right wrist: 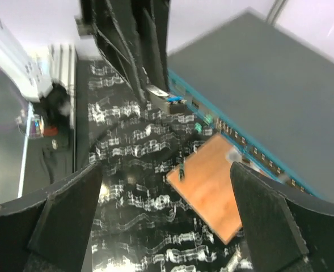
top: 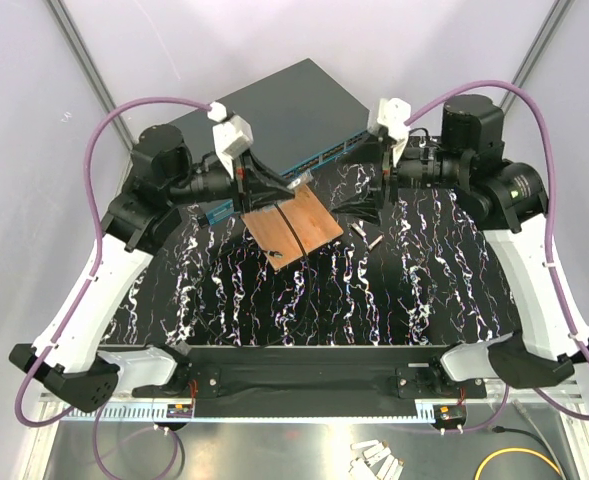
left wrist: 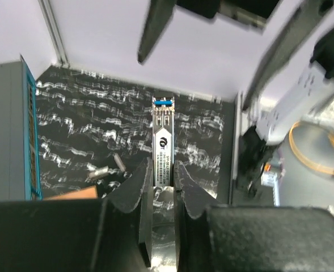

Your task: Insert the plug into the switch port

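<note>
The switch (top: 294,105) lies at the back middle, dark grey on top, with a teal front edge (top: 324,157) and a row of small ports. My left gripper (top: 279,187) is shut on the plug (left wrist: 162,141), a silver module with a blue tip, and holds it above the table just in front of that edge. In the left wrist view the switch (left wrist: 8,130) is to the plug's left. The right wrist view shows the plug (right wrist: 164,94) near the teal edge (right wrist: 229,133). My right gripper (top: 359,205) is open and empty.
A copper-brown board (top: 292,228) lies tilted in front of the switch, under the left gripper, with a small dark part (top: 274,257) at its near edge. Two loose silver plugs (top: 359,229) (top: 374,241) lie on the black marbled mat by the right gripper.
</note>
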Action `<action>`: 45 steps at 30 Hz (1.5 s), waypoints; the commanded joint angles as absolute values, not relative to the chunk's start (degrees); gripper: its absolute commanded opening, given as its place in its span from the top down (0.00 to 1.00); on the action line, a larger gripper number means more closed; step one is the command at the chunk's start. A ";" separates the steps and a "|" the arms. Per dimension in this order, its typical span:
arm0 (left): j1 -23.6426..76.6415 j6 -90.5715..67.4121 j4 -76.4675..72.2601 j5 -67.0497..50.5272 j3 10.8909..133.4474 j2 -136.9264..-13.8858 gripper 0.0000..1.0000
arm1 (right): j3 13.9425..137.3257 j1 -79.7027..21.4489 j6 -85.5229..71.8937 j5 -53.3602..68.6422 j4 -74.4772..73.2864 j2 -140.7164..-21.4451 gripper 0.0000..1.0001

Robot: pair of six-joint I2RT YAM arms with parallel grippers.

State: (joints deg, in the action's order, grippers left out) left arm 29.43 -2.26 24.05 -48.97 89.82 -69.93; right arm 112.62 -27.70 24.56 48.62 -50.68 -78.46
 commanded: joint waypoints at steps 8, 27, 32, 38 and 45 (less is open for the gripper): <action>31.55 18.44 40.25 -45.97 92.90 -70.49 1.00 | 109.52 -27.69 27.06 29.18 -66.70 -79.90 0.00; 40.25 27.60 53.43 -42.37 99.84 -78.22 1.00 | 101.61 -33.46 44.91 40.71 -58.01 -72.07 0.00; 41.48 27.95 55.19 -41.05 101.42 -79.45 1.00 | 104.06 -37.88 46.93 34.99 -61.16 -75.22 0.17; 42.45 28.12 56.16 -40.25 102.57 -80.60 1.00 | 106.53 -40.87 46.23 33.05 -63.99 -78.40 0.37; 42.89 28.12 55.11 -39.81 102.22 -80.07 1.00 | 104.50 -41.66 45.09 32.61 -62.31 -77.87 0.53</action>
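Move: The plug, still held in the left fingers with its blue end sticking out to the right, lies about 7 cm to the right hand's left, 2 cm ahead and 1 cm lower. The right gripper's open fingers are some 9 cm to the left hand's right, 1 cm back and about level. From the left hand, the cabled switch port is about 17 cm ahead, 4 cm left and 33 cm below; the wooden board's middle is 15 cm straight ahead, 42 cm down. The plug, kept pinched by the left fingers, goes down about 10 cm, a little back and right towards the right gripper, its free end tipping down some 25 degrees. The open right hand dips forward and right, bobs up, then swings left, back and down around the plug's blue end, fingers tilting downward and closing about halfway. ##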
